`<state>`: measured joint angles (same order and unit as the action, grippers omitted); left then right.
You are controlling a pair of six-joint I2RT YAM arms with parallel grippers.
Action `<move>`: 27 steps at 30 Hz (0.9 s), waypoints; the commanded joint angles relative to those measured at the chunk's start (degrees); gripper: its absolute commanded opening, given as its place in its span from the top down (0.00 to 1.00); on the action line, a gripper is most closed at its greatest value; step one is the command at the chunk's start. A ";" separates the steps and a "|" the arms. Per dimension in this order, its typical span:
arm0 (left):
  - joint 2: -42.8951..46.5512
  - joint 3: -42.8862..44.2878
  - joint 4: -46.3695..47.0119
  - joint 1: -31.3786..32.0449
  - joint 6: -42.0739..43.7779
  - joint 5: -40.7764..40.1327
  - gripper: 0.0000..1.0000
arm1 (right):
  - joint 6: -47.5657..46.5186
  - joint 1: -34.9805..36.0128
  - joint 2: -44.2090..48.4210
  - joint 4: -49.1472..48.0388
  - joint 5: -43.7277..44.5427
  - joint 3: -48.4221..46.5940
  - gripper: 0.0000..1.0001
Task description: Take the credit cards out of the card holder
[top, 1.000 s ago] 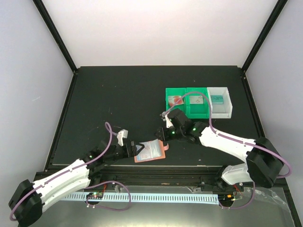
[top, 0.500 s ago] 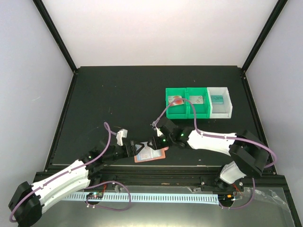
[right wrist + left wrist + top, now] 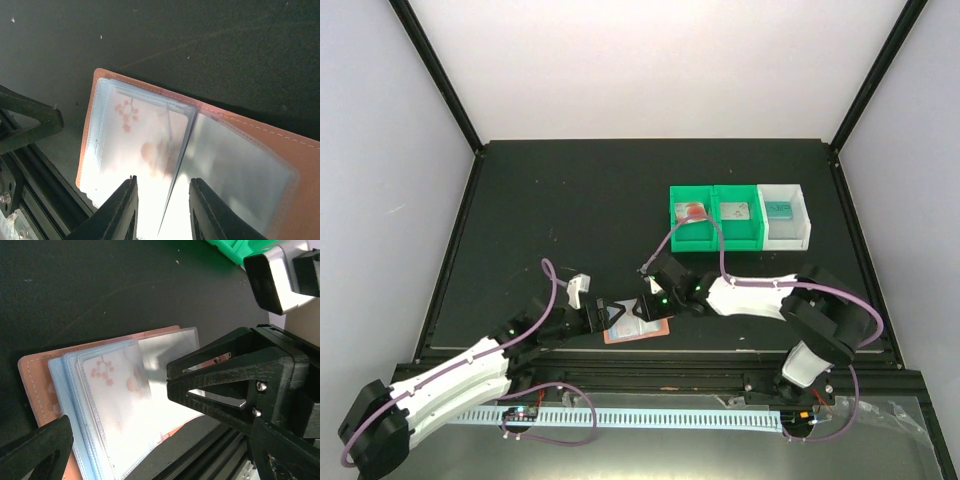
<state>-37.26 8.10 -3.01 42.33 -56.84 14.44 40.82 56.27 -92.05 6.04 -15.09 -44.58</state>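
The card holder [image 3: 660,326] lies open on the black table near its front edge, with a salmon cover [image 3: 35,385] and pale blue-grey clear pockets. A whitish card with reddish blossom marks [image 3: 115,390] sits inside a pocket and also shows in the right wrist view [image 3: 135,130]. My left gripper [image 3: 618,318] is open, with its fingers spread wide on either side of the holder's left part [image 3: 160,455]. My right gripper [image 3: 643,307] is open just above the pocket with the card [image 3: 162,215], its jaws on either side of the fold between two pockets. Both right fingers show in the left wrist view.
Two joined green bins [image 3: 715,218] and a white bin [image 3: 786,216] stand at the back right, each with a small flat card-like thing in it. The table's front rail [image 3: 670,352] runs right beside the holder.
My right gripper has moved left and toward the front, from beside the holder to over its open pockets. The left gripper and holder have stayed almost still.
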 commanded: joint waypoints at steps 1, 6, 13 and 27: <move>-1.16 0.18 2.81 -0.49 -0.64 1.30 0.01 | 0.15 0.32 -1.68 -2.29 -1.69 0.09 0.69; -1.98 0.47 3.48 -0.53 -0.98 1.73 0.02 | 0.37 0.37 -2.46 -3.25 -1.27 0.78 0.70; -2.93 1.06 4.49 -0.57 -1.45 1.76 0.01 | 0.37 0.33 -4.43 -4.75 -1.35 1.82 0.75; -7.55 0.20 11.54 -0.51 -3.22 4.28 0.01 | 1.12 0.33 -5.82 -7.95 -1.30 5.16 0.96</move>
<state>-43.53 8.10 3.60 42.06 -59.09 16.45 41.65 56.27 -97.10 -2.26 -17.19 -41.63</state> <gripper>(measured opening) 0.989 0.055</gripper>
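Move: The printed card in its clear sleeve lies about 3 cm below the right hand, its middle some 4 cm to the left and 1 cm back, with its inner edge almost under the fingertips. The blank clear sleeve is about 3 cm to the right of that hand, level fore and aft. The card holder's middle is 2 cm back and 1 cm left. From the left hand, the printed card lies roughly 2 cm right, level ahead, and 6 cm below. The right fingertips come down onto the seam between the printed card's sleeve and the blank sleeve, and pinch at the card's inner edge, sinking about 3 cm nearly straight with the wrist barely turning. The fingers start partly open and shut nearly fully, mostly in the second half of the descent. The left hand, wide open above the holder, eases about 1 cm to the right. ##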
